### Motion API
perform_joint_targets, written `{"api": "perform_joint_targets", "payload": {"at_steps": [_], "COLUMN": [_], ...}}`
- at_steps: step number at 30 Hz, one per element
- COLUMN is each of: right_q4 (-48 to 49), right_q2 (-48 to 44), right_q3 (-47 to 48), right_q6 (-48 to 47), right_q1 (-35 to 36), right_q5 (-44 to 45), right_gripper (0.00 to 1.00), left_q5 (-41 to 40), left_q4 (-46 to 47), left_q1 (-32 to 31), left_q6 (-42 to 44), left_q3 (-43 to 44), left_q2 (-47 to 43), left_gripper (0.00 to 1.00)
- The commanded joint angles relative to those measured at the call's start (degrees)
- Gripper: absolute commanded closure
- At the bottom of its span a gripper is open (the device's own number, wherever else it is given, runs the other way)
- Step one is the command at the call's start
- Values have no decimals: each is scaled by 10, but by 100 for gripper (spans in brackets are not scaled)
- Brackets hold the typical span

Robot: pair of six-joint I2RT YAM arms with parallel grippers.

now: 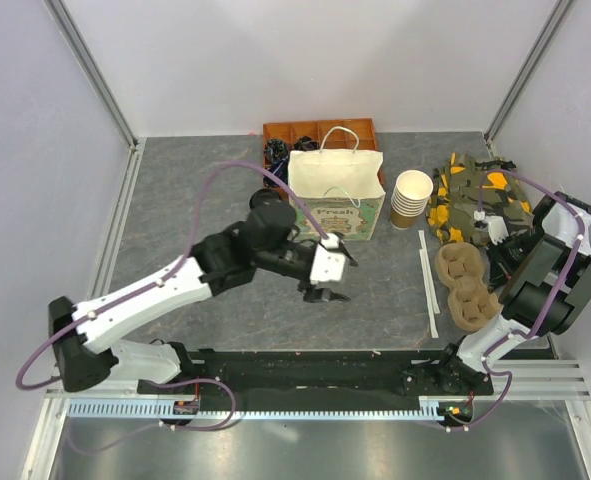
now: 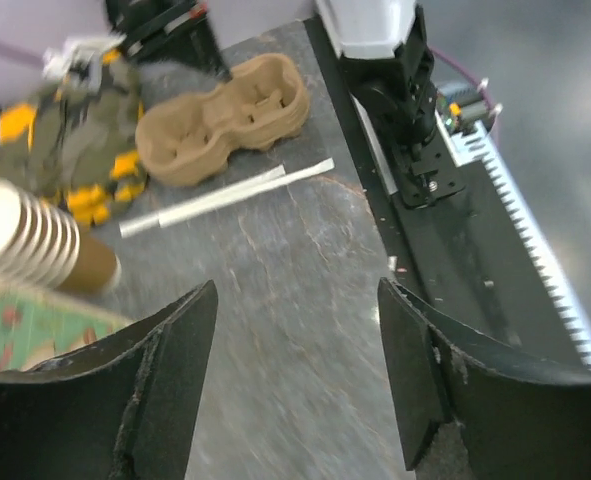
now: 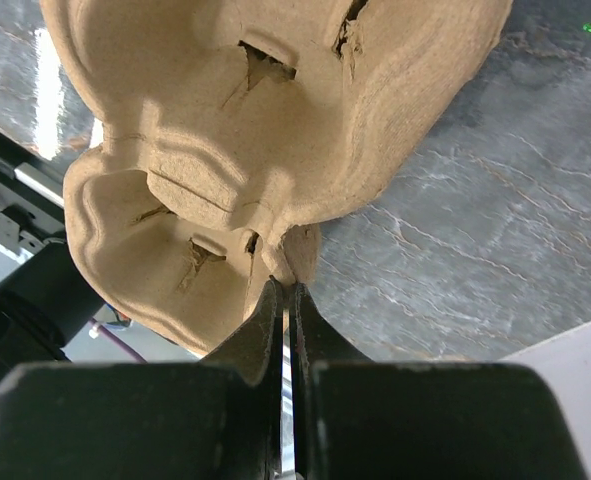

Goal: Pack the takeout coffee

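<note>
The takeout coffee shows only partly, behind my left arm. My left gripper [image 1: 327, 293] [image 2: 297, 290] hangs open over bare table just in front of the white paper bag [image 1: 335, 190], with nothing between its fingers. My right gripper [image 3: 285, 285] is shut, its fingertips pinching the rim of the brown moulded-pulp cup tray [image 3: 265, 120] [image 1: 463, 285] [image 2: 225, 120], which lies at the right beside the right arm. A stack of lidless cream paper cups [image 1: 411, 195] [image 2: 25, 235] stands right of the bag.
Two white paper strips [image 1: 427, 280] [image 2: 225, 190] lie between the bag and the tray. A yellow and olive camouflage cloth sits at the back right. An orange compartment bin [image 1: 320, 132] stands behind the bag. The black base rail [image 2: 455, 230] runs along the near edge.
</note>
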Motion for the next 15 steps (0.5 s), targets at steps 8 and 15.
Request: {"api": "perform_joint_targets", "payload": {"at_steps": [8, 15], "right_q4": [-66, -66], "right_q2": [5, 52], "right_q3": [-7, 6], "right_q6": [-38, -39], "right_q1": [1, 13], "right_q5": [-71, -95], "right_gripper": [100, 100], "left_q5": [-9, -12], "left_q4": [234, 298], "left_q1": [-49, -83], "left_q6": [167, 269], "left_q3": [-39, -29], "left_q2": [115, 208], "left_gripper": [37, 51]}}
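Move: The cup carrier's middle lies about 31 cm to the left hand's right, 5 cm ahead and 23 cm below. From that hand, the white straws lie some 22 cm right, 5 cm ahead and 26 cm below, and the cup stack about 18 cm right, 22 cm ahead. From the right hand, pinching its right rim, the carrier's middle is about 5 cm left, 1 cm back and slightly below. Left hand swings 8 cm right and 6 down towards the carrier, narrowing; right keeps its pinch, easing it left. ##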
